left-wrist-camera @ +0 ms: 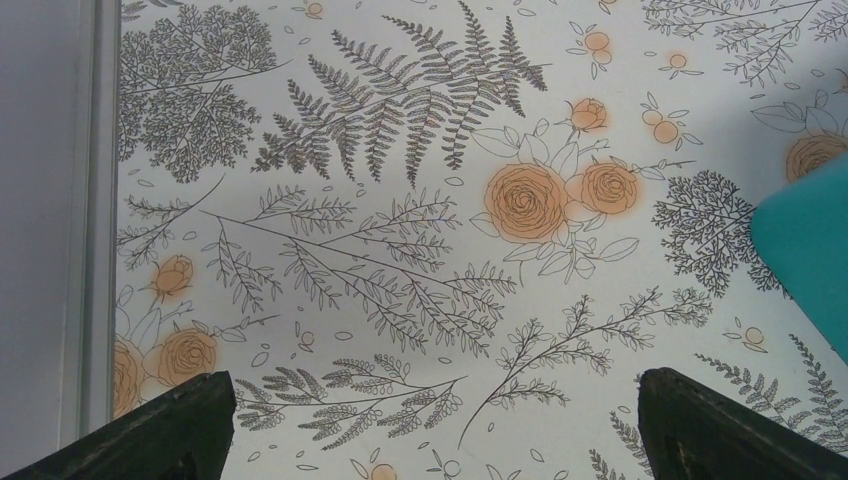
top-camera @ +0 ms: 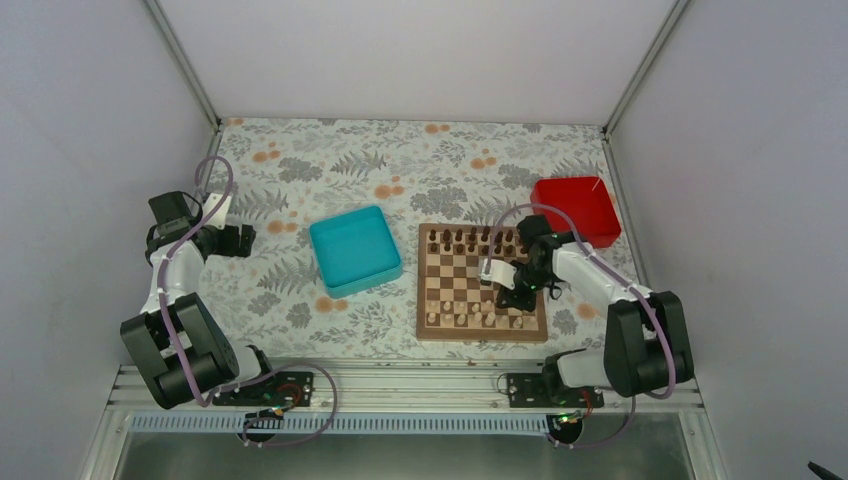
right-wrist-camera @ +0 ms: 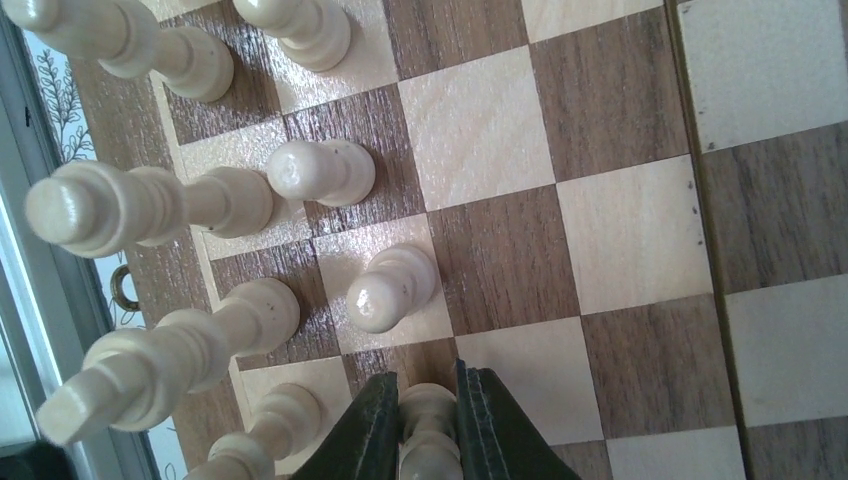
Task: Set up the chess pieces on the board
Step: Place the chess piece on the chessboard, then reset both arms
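Observation:
The board [top-camera: 458, 283] lies right of centre, with dark chessmen [top-camera: 470, 240] along its far rows and pale chess pieces [top-camera: 470, 320] along its near rows. My right gripper [top-camera: 512, 296] hovers low over the board's near right part. In the right wrist view the right gripper [right-wrist-camera: 428, 400] is shut on a pale pawn [right-wrist-camera: 428, 435], whose base is over a dark square of the board [right-wrist-camera: 620, 230]. Other pale pieces stand close by, among them a pawn [right-wrist-camera: 393, 285] just beyond the fingertips. My left gripper [top-camera: 240, 240] is open over bare tablecloth at the far left, and in its own wrist view the left gripper [left-wrist-camera: 430, 430] holds nothing.
A teal tray [top-camera: 355, 250] sits left of the board; its corner [left-wrist-camera: 810, 250] shows in the left wrist view. A red box [top-camera: 575, 210] stands behind the board's right side. White walls enclose the flowered tablecloth [top-camera: 400, 160].

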Motion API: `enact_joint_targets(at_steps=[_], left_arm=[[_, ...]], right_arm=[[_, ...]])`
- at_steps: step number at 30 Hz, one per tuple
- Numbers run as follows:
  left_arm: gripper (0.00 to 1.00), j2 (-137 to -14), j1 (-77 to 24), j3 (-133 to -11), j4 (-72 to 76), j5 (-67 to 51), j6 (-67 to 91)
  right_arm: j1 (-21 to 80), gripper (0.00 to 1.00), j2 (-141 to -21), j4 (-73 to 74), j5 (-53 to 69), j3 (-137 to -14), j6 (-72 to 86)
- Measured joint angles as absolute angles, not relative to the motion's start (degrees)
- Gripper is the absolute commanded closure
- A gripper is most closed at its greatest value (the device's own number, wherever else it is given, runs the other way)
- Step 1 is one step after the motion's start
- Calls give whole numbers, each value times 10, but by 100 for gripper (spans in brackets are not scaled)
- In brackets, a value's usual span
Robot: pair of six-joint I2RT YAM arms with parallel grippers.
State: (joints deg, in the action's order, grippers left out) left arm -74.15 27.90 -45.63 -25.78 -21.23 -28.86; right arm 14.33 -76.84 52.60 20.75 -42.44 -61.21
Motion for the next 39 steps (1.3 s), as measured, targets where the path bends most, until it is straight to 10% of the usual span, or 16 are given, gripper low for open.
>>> enact_joint_targets(at_steps=[15, 26, 32, 34, 39], left_arm=[[0, -741, 279, -456, -258, -213, -289], [0, -741, 279, -456, -258, -213, -289], [0, -741, 279, -456, -257, -213, -289], [0, -741, 279, -456, -255, -213, -289], [0, -735, 279, -454, -254, -215, -289]], right_arm=[[150, 83, -785, 530, 196, -429, -610], [150, 63, -788, 531, 192, -430, -602], [150, 41, -757, 555, 188, -466, -599], [150, 5, -734, 561, 187, -484, -595], [150, 0, -678, 555, 168, -536, -557]])
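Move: The right hand still pinches the last white chess piece, a pawn, with its dark square straight beneath, barely 2 cm below the hand point. The neighbouring white pawn stands about 3 cm to the left and level with it; behind, some 3 cm back, is the back-row piece of the same file, with the taller king about 3 cm back and 3 cm left. From the idle left hand that square lies roughly 60 cm right, 14 cm back and 9 cm below. The right hand first eases straight down only about half a centimetre onto the dark square in the white pawn row, staying upright beside the next pawn while its fingers slowly begin to part and let go of the pawn. Then it lifts off quickly, some 9 cm up and about 5 cm forward towards the dark pieces, the fingers spreading fully and their tips swinging forward roughly 15 degrees. ##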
